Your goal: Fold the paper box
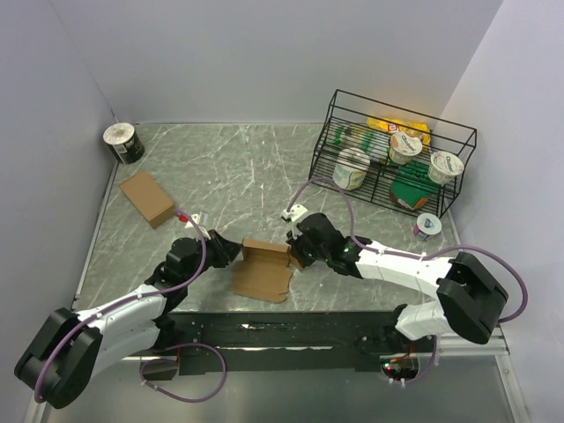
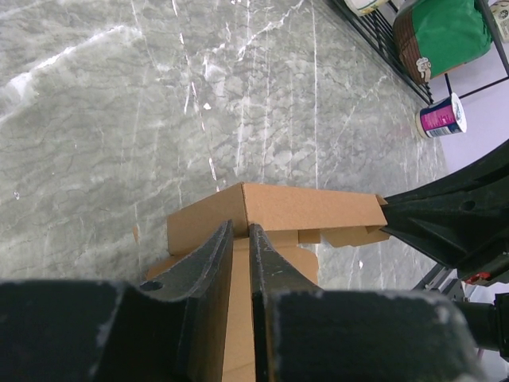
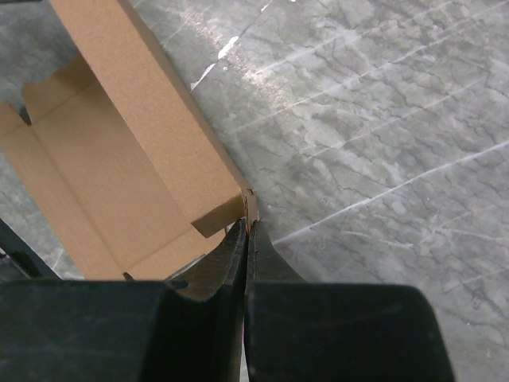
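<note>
The brown paper box point(image 1: 264, 269) lies half folded at the table's front middle, its back wall raised and its lid flap flat toward me. My left gripper point(image 1: 233, 251) is shut on the box's left side wall; in the left wrist view the fingers point(image 2: 219, 255) pinch that wall, with the raised back wall point(image 2: 310, 208) just beyond. My right gripper point(image 1: 294, 256) is shut on the box's right side flap; in the right wrist view its tips point(image 3: 246, 229) clamp the flap's edge beside the box point(image 3: 135, 135).
A finished folded box point(image 1: 147, 198) lies at the back left, with a dark white-lidded tub in the far left corner. A black wire rack point(image 1: 392, 159) with cups and packets stands at the back right, and a small cup point(image 1: 427, 226) sits in front of it.
</note>
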Robot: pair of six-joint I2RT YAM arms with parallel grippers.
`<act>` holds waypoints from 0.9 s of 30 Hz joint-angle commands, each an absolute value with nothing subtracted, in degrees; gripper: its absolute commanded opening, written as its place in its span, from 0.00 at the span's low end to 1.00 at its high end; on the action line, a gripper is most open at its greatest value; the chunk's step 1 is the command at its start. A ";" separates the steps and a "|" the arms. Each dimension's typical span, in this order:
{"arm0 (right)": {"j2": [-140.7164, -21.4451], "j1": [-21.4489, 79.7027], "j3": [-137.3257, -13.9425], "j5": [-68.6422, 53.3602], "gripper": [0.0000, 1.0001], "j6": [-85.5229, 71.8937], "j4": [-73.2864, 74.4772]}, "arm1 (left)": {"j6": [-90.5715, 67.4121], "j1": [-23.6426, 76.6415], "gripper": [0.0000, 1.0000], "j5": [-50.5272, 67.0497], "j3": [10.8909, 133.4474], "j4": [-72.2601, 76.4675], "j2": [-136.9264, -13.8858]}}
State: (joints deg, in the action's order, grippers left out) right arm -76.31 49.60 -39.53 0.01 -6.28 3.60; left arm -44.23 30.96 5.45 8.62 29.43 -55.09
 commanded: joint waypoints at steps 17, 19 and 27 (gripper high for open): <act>-83.32 54.76 -50.01 15.91 0.03 -21.18 9.05 | -48.78 35.42 0.17 6.85 5.45 38.57 -60.64; -82.71 54.84 -49.40 17.31 0.03 -21.88 8.97 | -49.13 35.42 0.17 7.12 5.10 39.28 -61.00; -81.38 54.41 -46.14 20.04 0.00 -12.59 5.54 | -46.76 35.33 0.80 3.79 5.97 31.75 -53.98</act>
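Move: The paper box's raised wall spans between the hands, the left hand at its left end and the right hand already pinching the small flap at its right end. The wall's middle lies about 6 cm to the right of the left hand and 1 cm back; from the right hand it is about 6 cm left and 1 cm forward. The flat base panel's middle is roughly 7 cm back and 5 cm right of the left hand, some 3 cm below it. Keeping its pinch on the flap at the wall's right end, the right hand draws forward a bit over 2 cm, almost level, while its wrist turns clockwise by some 15 degrees. The left hand eases right about 1.5 cm along the wall with its fingers still nearly shut on the left end, then opens them wide and backs off a centimetre or so, sinking slightly and letting go of the wall. ##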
